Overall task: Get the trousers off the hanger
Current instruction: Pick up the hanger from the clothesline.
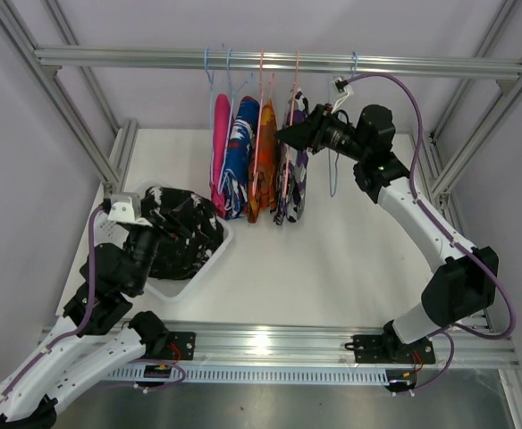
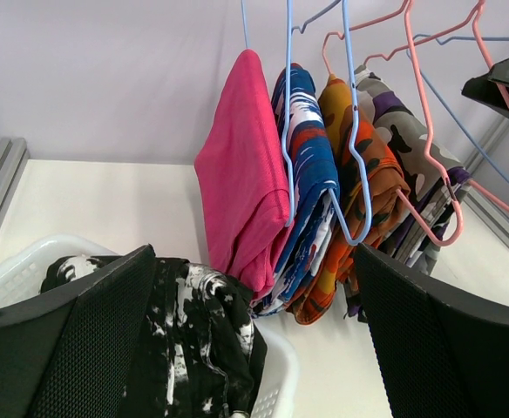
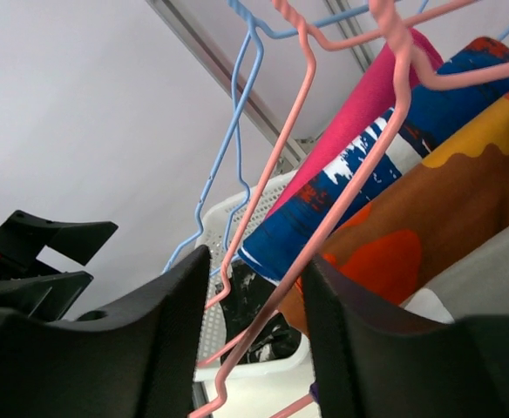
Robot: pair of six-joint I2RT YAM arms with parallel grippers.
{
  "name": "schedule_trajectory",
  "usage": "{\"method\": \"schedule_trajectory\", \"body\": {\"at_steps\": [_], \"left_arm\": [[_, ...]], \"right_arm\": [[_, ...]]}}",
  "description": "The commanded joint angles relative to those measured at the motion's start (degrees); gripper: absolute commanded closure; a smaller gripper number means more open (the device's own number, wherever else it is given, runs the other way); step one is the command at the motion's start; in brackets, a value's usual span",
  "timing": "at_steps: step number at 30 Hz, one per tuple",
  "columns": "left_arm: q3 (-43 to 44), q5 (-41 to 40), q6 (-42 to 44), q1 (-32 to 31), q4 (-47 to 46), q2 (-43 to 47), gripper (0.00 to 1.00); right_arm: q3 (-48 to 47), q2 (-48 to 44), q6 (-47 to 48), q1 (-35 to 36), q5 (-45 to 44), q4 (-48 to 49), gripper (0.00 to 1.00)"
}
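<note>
Four trousers hang on wire hangers from the rail: pink (image 1: 220, 152), blue-white-red patterned (image 1: 239, 156), orange (image 1: 265, 165) and dark purple-white patterned (image 1: 292, 183). The black trousers with white specks (image 1: 182, 231) lie in a white basket (image 1: 176, 288). My left gripper (image 1: 154, 241) is open over the basket, and its wrist view shows the black trousers (image 2: 193, 331) low between the wide jaws (image 2: 254, 348). My right gripper (image 1: 285, 134) is open at the top of the patterned purple trousers. A pink hanger wire (image 3: 342, 200) runs between its jaws (image 3: 254, 340), which are not closed on it.
An empty blue hanger (image 1: 332, 174) hangs on the rail right of the trousers, close to my right wrist. The aluminium frame posts stand at both sides. The basket rim (image 2: 276, 383) sits just below the hanging pink trousers (image 2: 246, 183).
</note>
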State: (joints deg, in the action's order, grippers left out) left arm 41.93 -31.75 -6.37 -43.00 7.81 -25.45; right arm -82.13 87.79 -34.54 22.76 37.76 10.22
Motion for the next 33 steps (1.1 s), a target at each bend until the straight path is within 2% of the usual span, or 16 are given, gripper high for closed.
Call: {"method": "schedule_trajectory", "body": {"at_steps": [1,5,10,17,19,22,25,33], "left_arm": [[-0.18,0.46,1.19,-0.41,-1.57,0.49,0.01],[-0.01,0.63,1.19,-0.5,-1.57,0.58,0.0],[-0.1,0.72,1.19,-0.5,-1.57,0.75,0.01],[-0.01,0.9,1.19,-0.59,-1.57,0.67,0.01],[-0.18,0.9,1.27,-0.68,-1.57,0.67,0.01],[-0.1,0.98,1.27,-0.68,-1.66,0.67,0.0],[-0.1,0.9,1.27,-0.68,-1.66,0.67,0.0],[-0.1,0.9,1.45,-0.77,-1.66,0.76,0.0]], "right_arm": [[-1.02,0.63,-1.66,0.26,1.18,6.74,0.53],[-0.14,1.33,-3.77,0.35,2.41,9.29,0.63],[1.26,1.95,-5.71,0.44,3.11,12.1,0.66],[1.62,2.21,-5.88,0.61,2.76,12.72,0.8],[1.36,2.12,-5.88,0.61,2.85,12.63,0.81],[0.92,1.95,-5.8,0.7,2.76,12.19,0.87],[0.3,1.42,-5.45,0.61,2.41,11.67,1.0],[-3.04,0.89,-5.27,0.62,1.88,9.3,1.0]]}}
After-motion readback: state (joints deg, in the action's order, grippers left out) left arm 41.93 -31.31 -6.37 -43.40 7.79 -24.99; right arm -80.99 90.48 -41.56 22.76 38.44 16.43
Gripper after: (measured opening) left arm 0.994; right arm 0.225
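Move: The near side wire of the pink hanger with the camo trousers already runs between the right gripper's half-open fingers; the hanger's middle is about 7 cm farther out, level sideways and in height. Its camo trousers hang roughly 12 cm below and 5 cm ahead; the orange trousers are 7 cm left, 5 cm ahead and 10 cm down. The empty blue hanger is some 10 cm right and 6 cm ahead. From the left gripper, the pink hanger is about 25 cm ahead, 23 cm right and 4 cm up. Close the right gripper from about half open to roughly a quarter, pinching the near side wire of the pink hanger between the fingertips. While closing, ease the hand about 1 cm left, then a little forward and down, rolling the wrist about 5 degrees so its left side rises. ##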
